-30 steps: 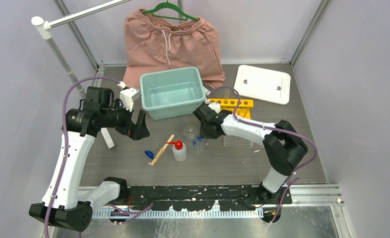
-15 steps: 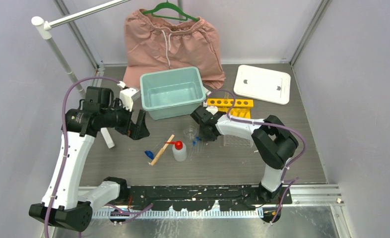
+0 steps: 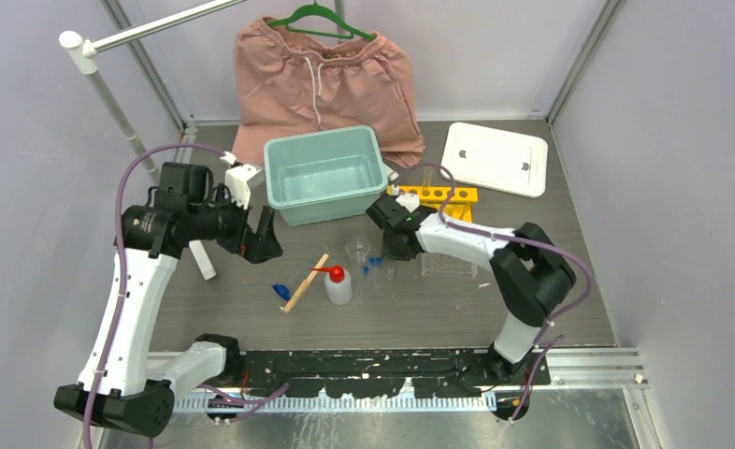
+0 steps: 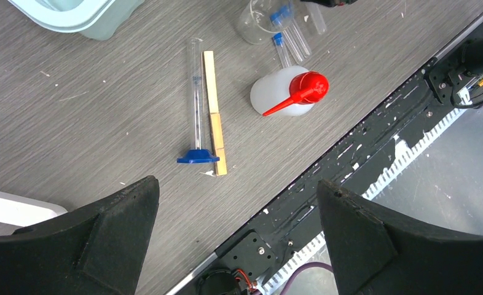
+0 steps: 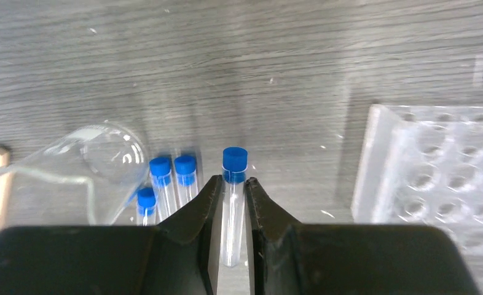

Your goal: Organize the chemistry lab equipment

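Note:
My right gripper [image 5: 233, 181] is shut on a clear blue-capped tube [image 5: 234, 161], whose cap pokes out past the fingertips just above the table. Three more capped tubes [image 5: 161, 175] lie to its left beside the tiny clear beaker [image 5: 107, 153]. The clear rack [image 5: 435, 184] stands to the right. From above, the right gripper [image 3: 389, 251] is low between the beaker [image 3: 357, 249] and the clear rack [image 3: 448, 266]. My left gripper [image 4: 236, 184] hangs open and empty, high over the squeeze bottle [image 4: 282, 98], the wooden stick [image 4: 214, 120] and the small blue piece [image 4: 196, 157].
The teal bin [image 3: 326, 175] stands behind the equipment, with the yellow rack [image 3: 434, 196] to its right and the white lid [image 3: 495, 157] at back right. Pink shorts [image 3: 322, 84] hang on the back wall. A white post [image 3: 201, 260] lies under the left arm.
The right gripper's jaws have narrowed onto the blue-capped tube and its arm shifted slightly. The left arm has stayed still and open.

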`<action>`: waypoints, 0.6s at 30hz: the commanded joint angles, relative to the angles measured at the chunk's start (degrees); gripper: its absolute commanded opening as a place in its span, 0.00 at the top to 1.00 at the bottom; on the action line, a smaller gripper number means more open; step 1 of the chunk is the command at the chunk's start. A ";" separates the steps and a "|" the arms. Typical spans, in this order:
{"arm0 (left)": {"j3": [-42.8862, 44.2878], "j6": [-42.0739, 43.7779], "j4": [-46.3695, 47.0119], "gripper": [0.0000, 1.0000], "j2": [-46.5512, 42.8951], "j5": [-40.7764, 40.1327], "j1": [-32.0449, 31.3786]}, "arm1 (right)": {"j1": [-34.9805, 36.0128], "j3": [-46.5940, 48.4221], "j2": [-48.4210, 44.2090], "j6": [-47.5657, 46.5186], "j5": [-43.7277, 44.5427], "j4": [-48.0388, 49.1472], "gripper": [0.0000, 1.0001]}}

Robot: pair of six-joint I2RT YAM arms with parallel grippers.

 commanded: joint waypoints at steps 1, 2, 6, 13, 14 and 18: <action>2.56 -0.37 2.17 0.00 -0.40 2.51 0.11 | -0.40 1.46 -11.63 -0.96 3.69 -4.50 0.99; 2.62 -0.66 2.39 0.00 -0.40 2.95 0.13 | -0.39 1.91 -13.54 -1.17 3.90 -5.67 0.99; 2.06 -2.09 3.60 0.00 -0.73 5.06 0.14 | -0.26 4.55 -21.78 -2.31 1.36 -7.89 0.99; -1.38 -10.95 10.90 0.01 0.17 14.39 -0.10 | 1.99 13.51 -26.10 -1.70 -6.52 -1.59 0.99; -1.78 -12.95 12.55 0.01 0.66 15.43 -0.39 | 3.15 14.86 -25.02 -1.42 -7.24 0.00 0.99; -1.36 -17.43 16.21 0.03 2.64 17.26 -1.47 | 7.57 21.18 -19.22 -0.60 -7.80 4.75 0.99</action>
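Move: The right fingers already hold a capped test tube just above the table; the open left gripper it is being raised to is about 21 cm left, 7 cm back and 23 cm above. The beaker stands roughly 7 cm left and 1 cm ahead, the other capped tubes about 4 cm left and 3 cm back, the well plate some 11 cm right and 1 cm back. From the left hand, the held tube is about 21 cm right, 7 cm ahead and 24 cm down. Up fast, about 25 cm, the right hand carries the pinched tube away from the table, bending left by some 5 cm late in the climb towards the left gripper, while its wrist tilts so that the fingers swing out forward and left. The left hand, still wide open and empty, comes right to meet the tube and rises a little, rolling its fingertips up slightly. ##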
